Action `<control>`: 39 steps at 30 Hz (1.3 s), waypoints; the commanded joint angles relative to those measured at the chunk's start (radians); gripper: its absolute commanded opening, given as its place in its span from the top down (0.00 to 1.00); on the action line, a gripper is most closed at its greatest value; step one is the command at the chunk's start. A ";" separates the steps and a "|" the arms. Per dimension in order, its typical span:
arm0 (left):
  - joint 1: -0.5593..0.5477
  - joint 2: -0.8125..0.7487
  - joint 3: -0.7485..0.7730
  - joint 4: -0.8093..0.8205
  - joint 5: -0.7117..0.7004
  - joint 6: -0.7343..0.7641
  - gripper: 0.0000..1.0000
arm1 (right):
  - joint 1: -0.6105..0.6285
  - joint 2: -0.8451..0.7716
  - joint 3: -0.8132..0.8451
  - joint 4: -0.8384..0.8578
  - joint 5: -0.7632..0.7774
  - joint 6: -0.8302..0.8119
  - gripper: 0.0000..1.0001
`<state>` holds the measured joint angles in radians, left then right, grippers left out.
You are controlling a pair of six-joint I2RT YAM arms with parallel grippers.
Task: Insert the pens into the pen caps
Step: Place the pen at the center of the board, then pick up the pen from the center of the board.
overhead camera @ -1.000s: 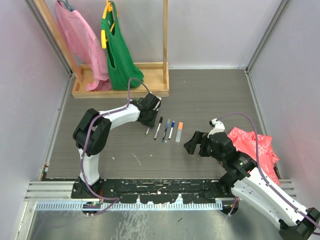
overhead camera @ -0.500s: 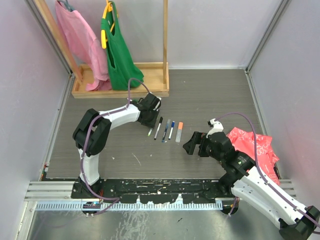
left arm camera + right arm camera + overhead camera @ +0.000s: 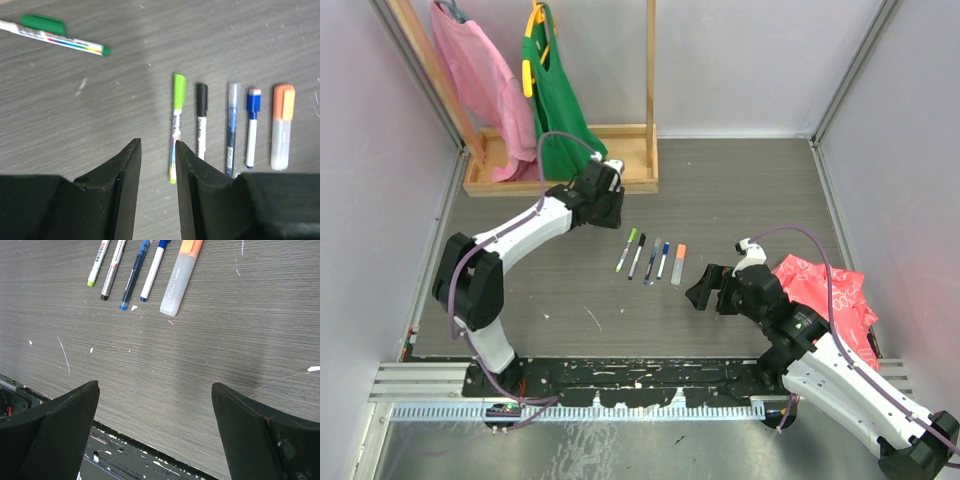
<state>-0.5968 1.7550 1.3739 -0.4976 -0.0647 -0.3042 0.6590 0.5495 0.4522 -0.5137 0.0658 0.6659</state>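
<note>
Five pens lie in a row mid-table: light green (image 3: 627,250), black (image 3: 637,255), dark blue (image 3: 652,260), blue (image 3: 663,260) and an orange highlighter (image 3: 679,265), each with a cap on its far end. In the left wrist view they run from the light green pen (image 3: 176,127) to the orange highlighter (image 3: 282,127). In that view's top left lie a bare green-tipped pen (image 3: 55,38) and a loose green cap (image 3: 42,24). My left gripper (image 3: 157,145) is narrowly open and empty, raised left of the row (image 3: 598,195). My right gripper (image 3: 154,386) is wide open and empty near the row's right side (image 3: 705,288).
A wooden rack base (image 3: 560,180) with a pink shirt (image 3: 480,80) and a green tank top stands at the back left. A red cloth (image 3: 830,295) lies at the right beside my right arm. Small white scraps (image 3: 63,354) dot the table.
My left gripper has drawn back from the row's left end toward the rack, leaving the light green pen lying there. The right arm has hardly moved.
</note>
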 commanded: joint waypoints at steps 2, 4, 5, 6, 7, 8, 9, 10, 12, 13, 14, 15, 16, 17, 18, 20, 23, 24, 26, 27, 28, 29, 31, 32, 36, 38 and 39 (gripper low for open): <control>0.077 -0.017 0.009 0.089 -0.016 -0.037 0.65 | -0.001 -0.013 0.001 0.042 -0.002 0.020 0.01; 0.105 -0.006 0.002 0.116 -0.021 -0.065 0.64 | -0.002 -0.015 0.000 0.040 -0.001 0.025 0.01; 0.120 0.002 -0.002 0.131 -0.022 -0.080 0.64 | -0.002 -0.017 0.000 0.037 -0.001 0.025 0.01; 0.136 0.010 -0.007 0.146 -0.021 -0.100 0.64 | -0.002 -0.019 -0.001 0.037 -0.001 0.026 0.01; 0.153 0.020 -0.011 0.166 -0.022 -0.121 0.64 | -0.001 -0.019 -0.002 0.035 -0.001 0.028 0.01; 0.169 0.031 -0.013 0.180 -0.022 -0.143 0.63 | -0.002 -0.020 -0.003 0.034 0.000 0.029 0.01; 0.184 0.043 -0.013 0.194 -0.020 -0.166 0.63 | -0.001 -0.022 -0.004 0.032 0.000 0.030 0.01; 0.200 0.056 -0.010 0.204 -0.020 -0.185 0.63 | -0.001 -0.023 -0.006 0.031 0.000 0.031 0.01; 0.210 0.088 0.014 0.204 -0.043 -0.214 0.63 | -0.001 -0.025 -0.007 0.031 0.001 0.035 0.01; 0.210 0.104 0.027 0.200 -0.058 -0.223 0.62 | -0.001 -0.025 -0.009 0.030 0.002 0.036 0.01; 0.210 0.120 0.039 0.199 -0.078 -0.233 0.61 | -0.002 -0.026 -0.011 0.030 0.002 0.037 0.01; 0.210 0.137 0.051 0.197 -0.096 -0.245 0.61 | -0.002 -0.026 -0.012 0.031 0.003 0.038 0.01; 0.211 0.155 0.068 0.191 -0.114 -0.256 0.60 | -0.001 -0.026 -0.013 0.031 0.004 0.039 0.01; 0.212 0.172 0.085 0.182 -0.127 -0.266 0.59 | -0.001 -0.025 -0.013 0.030 0.003 0.039 0.01; 0.212 0.197 0.101 0.173 -0.136 -0.277 0.57 | -0.002 -0.025 -0.012 0.030 0.004 0.038 0.01; 0.212 0.229 0.133 0.157 -0.147 -0.297 0.55 | -0.001 -0.026 -0.015 0.029 0.006 0.039 0.01; 0.212 0.265 0.156 0.158 -0.152 -0.326 0.53 | -0.002 -0.025 -0.017 0.029 0.008 0.038 0.01; 0.212 0.274 0.165 0.159 -0.158 -0.336 0.53 | -0.002 -0.025 -0.018 0.029 0.008 0.038 0.01; 0.212 0.293 0.178 0.155 -0.166 -0.349 0.51 | -0.002 -0.025 -0.018 0.030 0.008 0.038 0.01; 0.212 0.302 0.185 0.152 -0.172 -0.356 0.51 | -0.001 -0.024 -0.019 0.030 0.009 0.037 0.01; 0.212 0.310 0.194 0.147 -0.178 -0.363 0.51 | -0.001 -0.023 -0.020 0.029 0.009 0.037 0.01; 0.212 0.318 0.201 0.143 -0.182 -0.366 0.50 | -0.001 -0.023 -0.020 0.030 0.009 0.036 0.01; 0.210 0.334 0.221 0.131 -0.194 -0.370 0.48 | -0.002 -0.022 -0.020 0.029 0.010 0.036 0.01; 0.210 0.340 0.228 0.126 -0.200 -0.374 0.48 | -0.002 -0.021 -0.020 0.030 0.009 0.035 0.01; 0.210 0.367 0.266 0.110 -0.202 -0.379 0.46 | -0.001 -0.014 -0.020 0.029 0.007 0.032 0.01; 0.209 0.383 0.281 0.105 -0.194 -0.383 0.46 | -0.002 -0.011 -0.020 0.029 0.007 0.030 0.01; 0.210 0.389 0.287 0.104 -0.191 -0.384 0.46 | -0.001 -0.011 -0.020 0.030 0.008 0.030 0.01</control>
<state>-0.3840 2.1292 1.6016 -0.3874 -0.2367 -0.6697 0.6590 0.5365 0.4290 -0.5137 0.0662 0.6918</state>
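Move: The uncapped green pen lies about 14 cm ahead of the left gripper, 8 cm to its left and some 10 cm below. Its loose green cap sits against the pen's far side, and the rack's front rail runs about 4 cm beyond the pen. The light-green capped pen is 2 cm back and 2 cm right of the gripper, the black pen 4 cm back and 5 cm right. From the right gripper, the green pen is roughly 31 cm ahead and 27 cm left. Leave the row of placed pens and swing the left gripper forward and left, nearly level at first, towards the green pen by the rack. Then sink about 7 cm while easing on forward, some 13 cm forward in all. Turn the hand about 35 degrees counter-clockwise along the way and widen the fingers from a third to just over half open, stopping above the pen without gripping. ##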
